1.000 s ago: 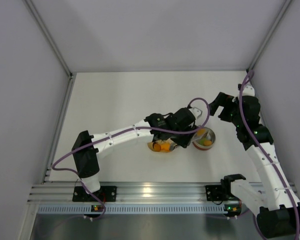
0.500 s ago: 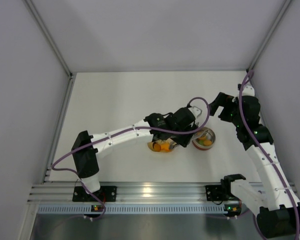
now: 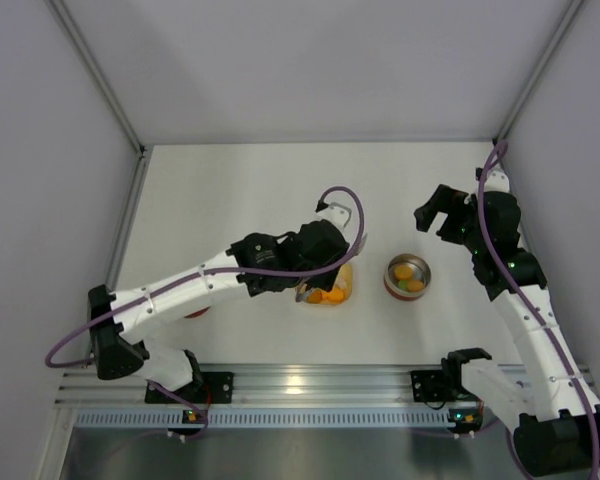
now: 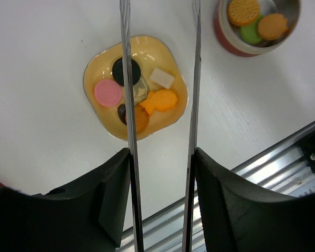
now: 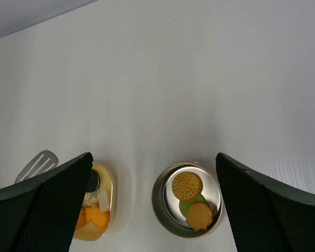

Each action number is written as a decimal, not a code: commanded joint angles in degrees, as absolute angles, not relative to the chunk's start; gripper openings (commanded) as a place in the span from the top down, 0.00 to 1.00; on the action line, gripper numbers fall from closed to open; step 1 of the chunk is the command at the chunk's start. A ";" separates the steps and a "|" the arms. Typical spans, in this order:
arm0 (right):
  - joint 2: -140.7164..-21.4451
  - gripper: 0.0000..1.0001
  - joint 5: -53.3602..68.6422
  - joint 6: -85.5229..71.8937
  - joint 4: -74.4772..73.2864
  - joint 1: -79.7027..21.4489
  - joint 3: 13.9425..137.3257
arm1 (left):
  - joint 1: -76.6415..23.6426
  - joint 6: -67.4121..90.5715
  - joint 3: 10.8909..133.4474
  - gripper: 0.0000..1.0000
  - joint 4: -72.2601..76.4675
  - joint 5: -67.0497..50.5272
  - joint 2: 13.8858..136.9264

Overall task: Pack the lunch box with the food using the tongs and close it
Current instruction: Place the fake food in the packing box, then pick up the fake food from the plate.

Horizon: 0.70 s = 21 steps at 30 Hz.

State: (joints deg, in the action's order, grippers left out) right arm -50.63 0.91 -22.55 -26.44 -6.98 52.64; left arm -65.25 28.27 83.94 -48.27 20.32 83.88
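Note:
My left gripper (image 4: 161,153) (image 3: 318,280) hangs over the yellow dish, shut on the tongs (image 4: 127,79). The tongs' two thin silver arms stand apart and one crosses the dish; a flat slotted tip (image 5: 37,164) shows in the right wrist view. The lunch box (image 3: 391,283) (image 4: 227,43) (image 5: 160,202) sits open to the right of the dish and holds food: a round orange cookie (image 5: 187,185), a green piece (image 5: 192,205) and an orange piece (image 5: 199,216). High behind the box, my right gripper (image 3: 432,213) (image 5: 153,157) is open and empty. Only a red sliver (image 3: 194,313) of the lid shows under the left arm.
The yellow dish (image 3: 344,292) (image 4: 94,68) holds a pink disc (image 4: 108,93), a dark round piece (image 4: 121,68), a white piece (image 4: 162,78) and an orange fish shape (image 4: 160,101). The aluminium rail (image 3: 300,385) runs along the near table edge. Walls close in both sides.
My left gripper has swung left with the tongs, from over the lunch box to over the yellow dish, and the box now shows uncovered. The right arm has not moved.

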 commanded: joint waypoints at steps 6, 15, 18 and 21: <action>-50.54 0.01 1.14 -22.32 -26.10 -6.94 54.32 | -65.48 33.13 76.03 0.44 -51.07 25.14 82.88; -50.63 0.01 1.14 -22.24 -25.84 -6.94 53.88 | -64.78 33.40 74.53 0.42 -49.40 24.97 86.66; -50.71 0.00 1.14 -22.15 -25.84 -6.94 53.96 | -64.25 33.31 73.92 0.42 -48.78 24.09 87.45; -50.63 0.01 1.14 -21.97 -25.84 -6.94 54.05 | -63.72 33.31 73.39 0.42 -48.16 23.38 87.54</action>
State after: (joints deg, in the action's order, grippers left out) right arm -50.76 0.97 -22.52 -26.39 -7.01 52.62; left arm -64.36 32.91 73.82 -50.96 23.44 87.74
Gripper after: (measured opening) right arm 0.993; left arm 0.578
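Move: The left gripper holds the open tongs with the food tray's middle about 4 cm ahead, 1 cm to its left and 20 cm below. The packing box, already with three pieces in it, stands some 17 cm to its right and 5 cm ahead; the red lid lies roughly 31 cm to its left, about level with it. From the idle right hand, the tray lies around 20 cm left, 6 cm back and 23 cm below. Lower the left gripper about 9 cm towards the food tray, swinging it some 4 cm to the left during the first half, then sink almost straight down. Roll the wrist roughly 15 degrees so its left side rises, bringing the tong heads down over the fake food while the fingers keep their hold on the still-open tongs. ##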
